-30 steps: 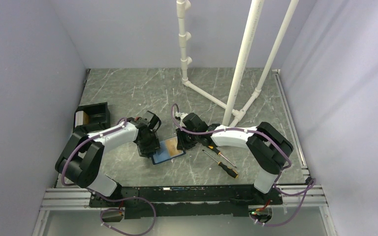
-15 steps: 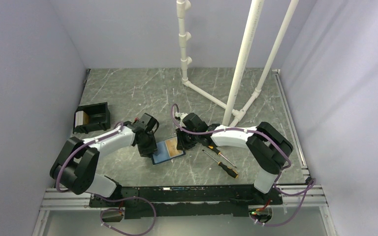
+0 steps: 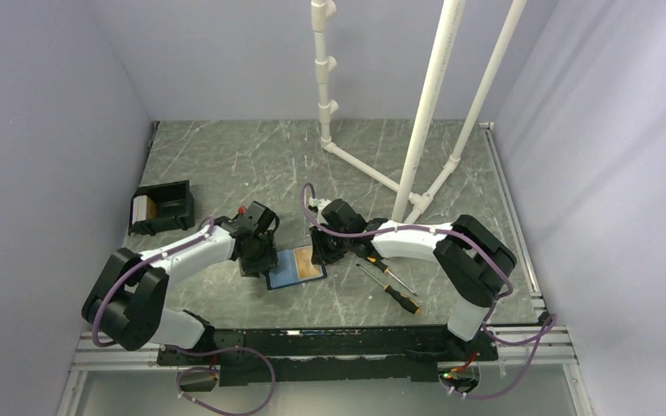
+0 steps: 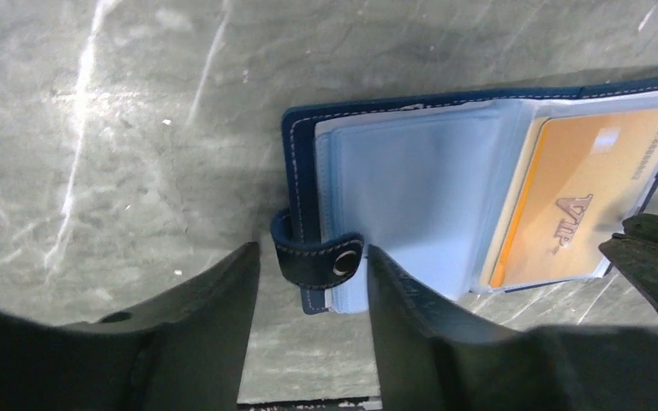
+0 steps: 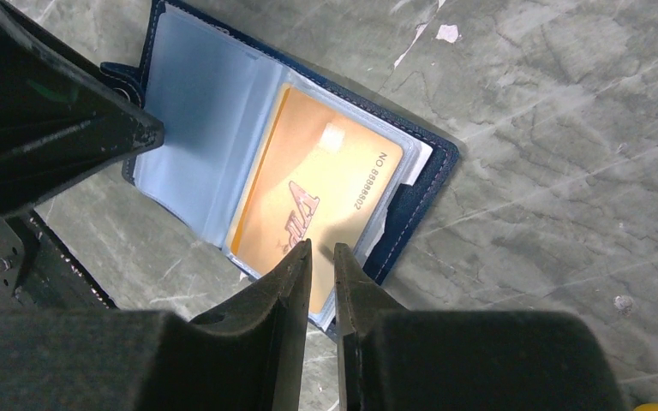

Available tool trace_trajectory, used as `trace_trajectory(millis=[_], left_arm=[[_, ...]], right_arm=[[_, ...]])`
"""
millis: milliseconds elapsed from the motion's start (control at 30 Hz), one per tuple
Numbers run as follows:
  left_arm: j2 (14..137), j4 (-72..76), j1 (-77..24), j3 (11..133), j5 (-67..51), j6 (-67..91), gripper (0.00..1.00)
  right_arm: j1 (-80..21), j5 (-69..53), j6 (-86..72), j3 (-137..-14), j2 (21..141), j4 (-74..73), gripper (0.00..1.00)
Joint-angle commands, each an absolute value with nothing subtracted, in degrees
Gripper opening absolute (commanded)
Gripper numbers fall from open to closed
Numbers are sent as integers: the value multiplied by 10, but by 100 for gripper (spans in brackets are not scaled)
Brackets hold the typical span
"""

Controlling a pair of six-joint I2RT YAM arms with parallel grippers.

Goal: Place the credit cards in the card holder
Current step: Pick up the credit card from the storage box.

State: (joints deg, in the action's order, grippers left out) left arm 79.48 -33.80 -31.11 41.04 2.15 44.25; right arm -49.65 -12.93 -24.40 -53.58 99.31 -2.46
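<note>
The navy card holder [image 3: 296, 267] lies open on the table between both arms, its pale blue sleeves facing up. An orange credit card [image 5: 326, 197] sits in its right-hand sleeve, and it also shows in the left wrist view [image 4: 583, 205]. My left gripper [image 4: 313, 253] is open at the holder's left edge [image 4: 300, 137], one finger on each side of the clasp tab [image 4: 319, 259]. My right gripper [image 5: 322, 248] is shut to a thin slit with nothing in it. Its tips rest at the card's near edge.
A black open-topped box [image 3: 163, 206] stands at the left. Two orange-handled screwdrivers [image 3: 390, 282] lie right of the holder, under the right arm. A white pipe frame [image 3: 416, 130] rises from the back middle of the table.
The left arm has stayed at about the same height and its wrist has shifted slightly left at the holder's edge. Its jaws stand narrower. The right arm and the holder have not moved.
</note>
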Motion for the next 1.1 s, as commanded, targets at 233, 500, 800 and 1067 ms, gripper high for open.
trace_trajectory(millis=[233, 500, 800, 1067], left_arm=[[667, -488, -277, 576, 17, 388, 91], [662, -566, -45, 710, 141, 215, 99], [842, -553, 85, 851, 241, 102, 99], [995, -517, 176, 919, 215, 23, 99]], right_arm=[[-497, -128, -234, -517, 943, -3, 19], [-498, -165, -247, -503, 940, 31, 19], [-497, -181, -253, -487, 917, 47, 19], [-494, -201, -262, -467, 894, 68, 19]])
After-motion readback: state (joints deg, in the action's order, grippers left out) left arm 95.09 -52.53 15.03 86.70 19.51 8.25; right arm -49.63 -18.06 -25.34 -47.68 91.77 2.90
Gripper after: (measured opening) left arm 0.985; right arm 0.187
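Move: At the left hand's far-left front lie the credit cards standing in the storage box, about 33 cm left and 17 cm ahead, at roughly its own height; the storage box's middle is some 5 cm to the right of them. The card holder lies open just below the hand, its middle about 8 cm right and 1 cm ahead. From the right hand those cards are about 46 cm left and 15 cm ahead. Leaving the holder's strap end, the left hand climbs steeply and forward, then swings left to the storage box and sinks again over its last third, some 30 cm left and 15 cm forward in all. Its fingers spread fully, and the wrist tilts about 30 degrees to aim them down-left at the cards. The right hand, still nearly shut, rises about 3 cm over the holder and eases back. ##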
